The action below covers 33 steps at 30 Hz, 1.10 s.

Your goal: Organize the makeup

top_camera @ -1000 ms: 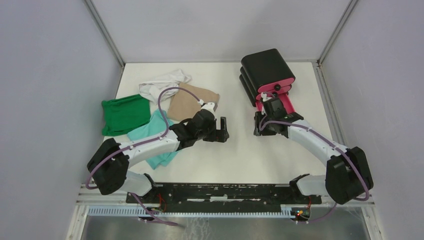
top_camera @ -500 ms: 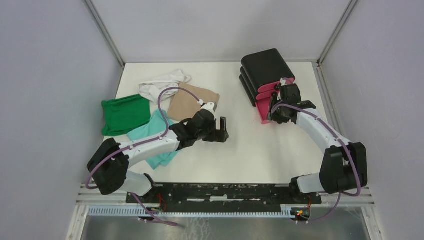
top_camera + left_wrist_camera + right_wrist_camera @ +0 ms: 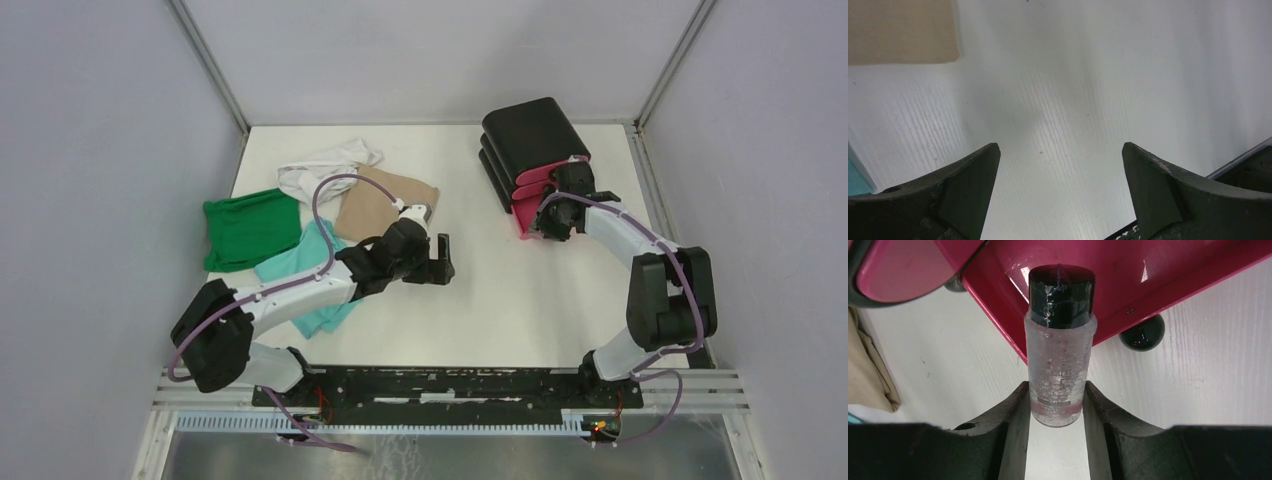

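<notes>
My right gripper [image 3: 1056, 392] is shut on a clear vial [image 3: 1060, 360] with a black cap, holding it by its lower end. The capped end points into the open pink drawer [image 3: 1158, 285] of the black box [image 3: 530, 135]. Seen from the top, the right gripper [image 3: 553, 215] sits at the drawer's front, hiding the vial. The left gripper [image 3: 443, 260] hovers open over bare table near the middle, and its jaws [image 3: 1060, 155] have nothing between them. No other makeup shows.
Green [image 3: 250, 228], teal [image 3: 300, 265], white [image 3: 320, 165] and tan [image 3: 380, 205] cloths lie at the left, under and beyond the left arm. A round black knob [image 3: 1143, 335] sticks out below the drawer's front. Side walls close in the table.
The right arm has swung away from me toward the black box, carrying the vial up to the pink drawer. The left arm has barely moved.
</notes>
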Each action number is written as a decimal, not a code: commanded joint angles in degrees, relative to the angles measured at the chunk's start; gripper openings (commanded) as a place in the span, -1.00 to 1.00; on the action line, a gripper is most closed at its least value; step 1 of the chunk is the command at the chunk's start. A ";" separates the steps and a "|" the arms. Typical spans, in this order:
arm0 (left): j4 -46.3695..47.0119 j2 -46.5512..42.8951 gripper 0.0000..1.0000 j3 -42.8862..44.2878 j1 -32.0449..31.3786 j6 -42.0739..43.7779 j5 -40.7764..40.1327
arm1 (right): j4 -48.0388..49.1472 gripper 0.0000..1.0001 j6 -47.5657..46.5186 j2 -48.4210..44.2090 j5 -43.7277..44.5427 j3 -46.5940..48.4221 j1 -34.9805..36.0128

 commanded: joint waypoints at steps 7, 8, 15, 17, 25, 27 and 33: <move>0.29 -2.41 0.99 0.95 0.51 0.54 -1.18 | 6.28 -0.23 5.70 0.26 1.34 2.06 -0.96; 0.28 -2.32 0.99 0.95 0.46 0.50 -1.16 | 6.72 -0.29 5.69 -0.09 1.32 1.81 -0.95; 0.69 -1.81 0.99 0.99 0.47 0.46 -0.99 | 6.30 -0.30 6.67 -3.10 2.29 1.12 -1.46; 0.77 -1.57 0.99 1.12 0.49 0.37 -0.65 | 6.59 -0.27 7.53 -2.99 2.07 1.23 -1.90; 0.06 -2.73 0.99 0.61 0.54 0.45 -1.55 | 7.70 0.33 9.19 -1.29 1.18 1.71 -2.38; 0.04 -2.88 0.99 0.52 0.55 0.45 -1.72 | 7.94 0.41 9.40 -1.42 1.02 1.50 -2.35; 0.28 -2.46 0.99 0.58 0.57 0.45 -1.48 | 6.86 0.42 7.54 -4.30 2.05 0.85 -2.59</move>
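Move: The clear bottle with the black cap is already pinched near its base in the right fingers, cap pointing forward over the open bottom drawer. The middle of that drawer's open part lies about 5 cm ahead of the right hand, 3 cm right and 2 cm below; its round front knob is some 2 cm ahead and 5 cm right, and the black case stack is centred about 15 cm ahead, roughly 1 cm right. From the left hand, the drawer is about 11 cm ahead and 18 cm right. The bottle is carried forward about 2 cm over the drawer's front edge, further in, the right hand then easing up slightly before its fingers open and let go of it. Still opening, the hand draws a little farther forward and up, ending about 3 cm ahead of its start and 2 cm higher, the wrist turned some 10 degrees clockwise. ##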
